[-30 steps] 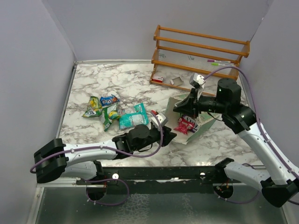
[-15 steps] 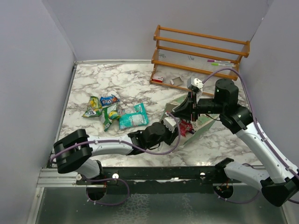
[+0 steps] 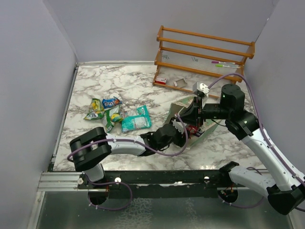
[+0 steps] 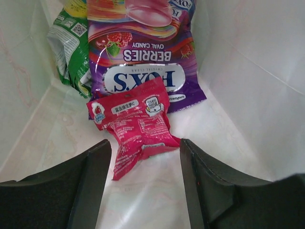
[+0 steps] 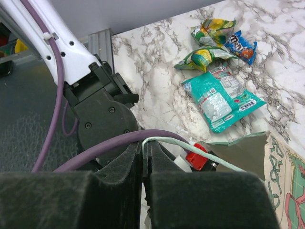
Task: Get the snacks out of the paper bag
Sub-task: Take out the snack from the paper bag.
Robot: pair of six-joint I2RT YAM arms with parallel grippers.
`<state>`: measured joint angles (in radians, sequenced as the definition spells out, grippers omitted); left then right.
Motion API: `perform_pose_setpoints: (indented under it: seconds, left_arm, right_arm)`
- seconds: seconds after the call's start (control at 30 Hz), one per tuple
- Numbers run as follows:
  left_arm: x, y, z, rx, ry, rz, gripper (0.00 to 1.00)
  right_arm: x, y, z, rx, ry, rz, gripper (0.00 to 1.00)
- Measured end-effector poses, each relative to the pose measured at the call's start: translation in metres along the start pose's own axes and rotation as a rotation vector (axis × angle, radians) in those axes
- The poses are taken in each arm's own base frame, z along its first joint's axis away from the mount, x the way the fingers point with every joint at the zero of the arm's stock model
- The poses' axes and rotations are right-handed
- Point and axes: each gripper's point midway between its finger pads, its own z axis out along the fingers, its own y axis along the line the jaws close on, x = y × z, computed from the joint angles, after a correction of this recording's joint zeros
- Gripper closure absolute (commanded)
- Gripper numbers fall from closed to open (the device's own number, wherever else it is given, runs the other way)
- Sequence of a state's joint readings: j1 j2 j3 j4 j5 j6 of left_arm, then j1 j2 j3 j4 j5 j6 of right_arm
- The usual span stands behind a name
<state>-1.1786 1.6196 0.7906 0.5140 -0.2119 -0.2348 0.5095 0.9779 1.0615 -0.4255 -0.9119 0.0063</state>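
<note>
The pale green paper bag [image 3: 209,131] lies on its side right of centre. Inside it, the left wrist view shows snacks on the cream floor [image 4: 157,191]: a red packet [image 4: 136,126], a purple berry candy bag [image 4: 143,57] and a green packet [image 4: 71,52]. My left gripper [image 4: 145,150] is open, with the red packet's near end just ahead of its fingertips and touching neither. My right gripper [image 5: 143,152] is shut on the bag's string handle [image 5: 190,145], holding it above the bag's mouth. Teal [image 3: 136,118], yellow-green [image 3: 95,109] and blue [image 3: 111,101] packets lie on the table to the left.
A wooden rack [image 3: 205,55] stands at the back right with a small red-white box [image 3: 161,80] at its foot. The left arm's wrist [image 3: 169,136] fills the bag's mouth. Grey walls close the table on three sides.
My left arm has swung right and pushed into the bag's mouth, and its jaws have opened wider. The right gripper has kept hold of the handle, shifting slightly.
</note>
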Motion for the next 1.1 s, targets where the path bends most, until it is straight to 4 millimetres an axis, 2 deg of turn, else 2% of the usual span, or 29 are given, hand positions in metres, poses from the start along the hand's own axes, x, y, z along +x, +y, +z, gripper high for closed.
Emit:
perform_pose_setpoints:
  seconds: [0.13, 0.47, 0.7, 0.77, 0.83, 0.97, 1.03, 1.1]
  left_arm:
    - [0.001, 0.003, 0.01, -0.024, -0.001, 0.018, 0.36]
    - [0.015, 0.008, 0.02, -0.039, 0.01, 0.031, 0.35]
    - [0.043, 0.012, 0.028, -0.049, 0.08, 0.064, 0.35]
    - [0.055, 0.015, 0.029, -0.054, 0.113, 0.079, 0.4]
    - [0.06, 0.016, 0.029, -0.056, 0.127, 0.087, 0.49]
    - [0.06, 0.016, 0.03, -0.054, 0.132, 0.094, 0.7]
    - [0.058, 0.015, 0.031, -0.05, 0.13, 0.095, 0.78]
    - [0.057, 0.014, 0.031, -0.046, 0.128, 0.094, 0.82]
  right_arm:
    - [0.001, 0.0, -0.002, 0.021, -0.003, 0.002, 0.98]
    - [-0.009, -0.013, -0.021, 0.228, -0.041, 0.033, 0.98]
    - [-0.027, -0.007, -0.027, 0.242, -0.105, 0.019, 0.99]
    - [-0.031, -0.007, -0.027, 0.243, -0.119, 0.016, 0.99]
    - [-0.033, -0.008, -0.027, 0.249, -0.128, 0.02, 0.98]
    - [-0.035, -0.011, -0.029, 0.271, -0.139, 0.027, 0.97]
    - [-0.036, -0.015, -0.031, 0.3, -0.142, 0.03, 0.95]
    - [-0.034, -0.023, -0.034, 0.349, -0.139, 0.04, 0.93]
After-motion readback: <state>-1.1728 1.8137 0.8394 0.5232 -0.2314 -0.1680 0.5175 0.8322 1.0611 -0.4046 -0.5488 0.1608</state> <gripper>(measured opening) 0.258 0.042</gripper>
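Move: Inside the bag, the small pink snack lies some 7 cm below the left hand, about 3 cm ahead and 3 cm to its right. Beyond it is the purple candy bag, roughly 6 cm ahead of the left hand, 8 cm to its right and 6 cm down; the green snack is about 11 cm ahead, 5 cm right and 6 cm down. From the right hand, the pink snack is about 6 cm ahead, 10 cm right and 26 cm below. The left fingertips pinch the near end of the pink snack: the hand eases just over 1 cm forward and sinks about 7 cm into the bag with the fingers open, rolling slightly, then closes them while nearly still. The right hand keeps hold of the bag's handle, drawing it about 3 cm each to the right, up and forward while turning some 20 degrees clockwise. ##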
